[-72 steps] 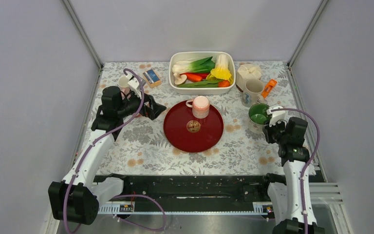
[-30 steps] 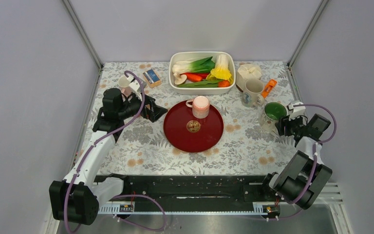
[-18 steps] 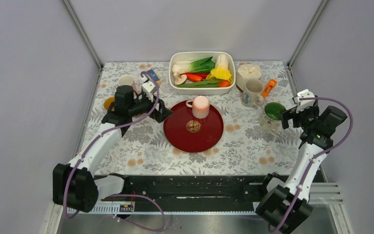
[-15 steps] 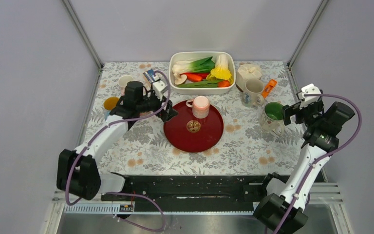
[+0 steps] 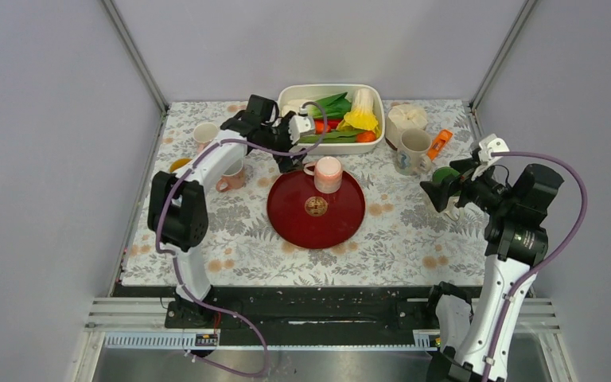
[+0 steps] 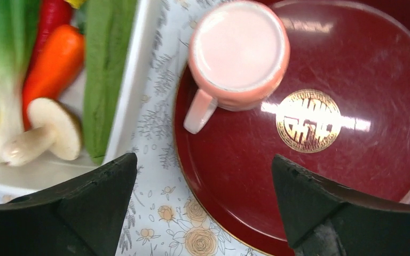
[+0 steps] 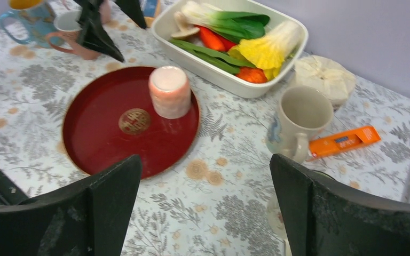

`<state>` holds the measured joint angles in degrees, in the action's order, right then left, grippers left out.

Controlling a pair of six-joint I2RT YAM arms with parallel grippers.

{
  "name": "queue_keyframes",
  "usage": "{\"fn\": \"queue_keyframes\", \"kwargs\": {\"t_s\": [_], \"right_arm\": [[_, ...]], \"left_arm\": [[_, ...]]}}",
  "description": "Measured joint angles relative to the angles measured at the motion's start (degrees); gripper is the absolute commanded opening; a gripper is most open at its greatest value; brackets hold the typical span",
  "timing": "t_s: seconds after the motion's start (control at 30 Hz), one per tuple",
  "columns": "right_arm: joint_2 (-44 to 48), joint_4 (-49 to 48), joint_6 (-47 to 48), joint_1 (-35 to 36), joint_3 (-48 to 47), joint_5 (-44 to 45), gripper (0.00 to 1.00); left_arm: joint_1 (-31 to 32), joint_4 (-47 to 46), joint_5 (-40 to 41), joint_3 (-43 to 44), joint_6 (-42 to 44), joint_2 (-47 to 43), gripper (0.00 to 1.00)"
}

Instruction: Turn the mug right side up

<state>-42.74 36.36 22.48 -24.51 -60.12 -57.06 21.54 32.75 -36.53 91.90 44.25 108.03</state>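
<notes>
The pink mug (image 5: 328,173) stands upside down at the back of the red tray (image 5: 316,219), its flat base up and its handle pointing back left. My left gripper (image 5: 286,150) is open and empty, hovering just left of the mug over the tray's back-left edge. In the left wrist view the mug (image 6: 238,50) and its handle (image 6: 198,111) lie ahead of the open gripper (image 6: 203,208). My right gripper (image 5: 443,189) is open and empty, raised at the right, far from the mug (image 7: 169,92).
A white bin of vegetables (image 5: 374,143) sits behind the tray. A beige mug (image 5: 414,150), an orange packet (image 5: 439,143) and a green-lined mug (image 5: 444,175) stand at the right. Several cups (image 5: 233,177) stand at the left under the left arm.
My left arm has swung from the table's left side to the tray's back-left edge beside the mug. My right arm has risen and drawn back from the green-lined mug.
</notes>
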Motion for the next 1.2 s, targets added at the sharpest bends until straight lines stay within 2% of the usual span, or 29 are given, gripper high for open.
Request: {"fn": "queue_keyframes", "kwargs": {"t_s": [0.23,0.43,0.83,1.2], "right_arm": [[1.0,0.0,-4.5,2.5,0.0,-4.0,0.99],[1.5,-0.1,-5.4,4.5,0.6,-6.0,0.99],[4.8,-4.1,-10.2,5.4,6.9,-8.6,0.97],[8.0,-5.3,-10.3,5.4,9.7,-9.1,0.97]], "left_arm": [[2.4,7.9,0.1,2.3,10.8,6.6,0.97],[3.2,9.6,-0.8,2.6,15.8,9.3,0.96],[3.1,7.0,-2.5,3.9,17.3,9.9,0.96],[4.8,6.8,-3.1,7.6,17.3,14.2,0.94]]}}
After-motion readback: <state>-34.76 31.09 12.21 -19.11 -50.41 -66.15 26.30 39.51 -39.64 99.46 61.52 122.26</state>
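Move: The upside-down pink mug the left hand is going for stands about 10 cm to its right, only some 1 cm back and about 9 cm lower, with its handle on the side facing this hand. The tray's centre lies roughly 10 cm back and 6 cm right, 12 cm lower; the vegetable box is about 17 cm ahead and 11 cm right, 10 cm lower. From the right hand the mug is some 16 cm ahead, 25 cm left and 24 cm below. The left hand, fingers wide open throughout, first drops quickly by about 7 cm while easing back a little over the tray's rim, then creeps forward and right and finally sinks once more as it closes in on the handle side of the overturned pink mug, ending some 4 cm farther right and turned nearly 20 degrees clockwise so the fingers point rightward and down at it. Meanwhile the empty right hand, also open and well above the table, swings about 5 cm left and 4 cm back, sinking slightly and turning a little counter-clockwise, away from the mugs it has set down. ##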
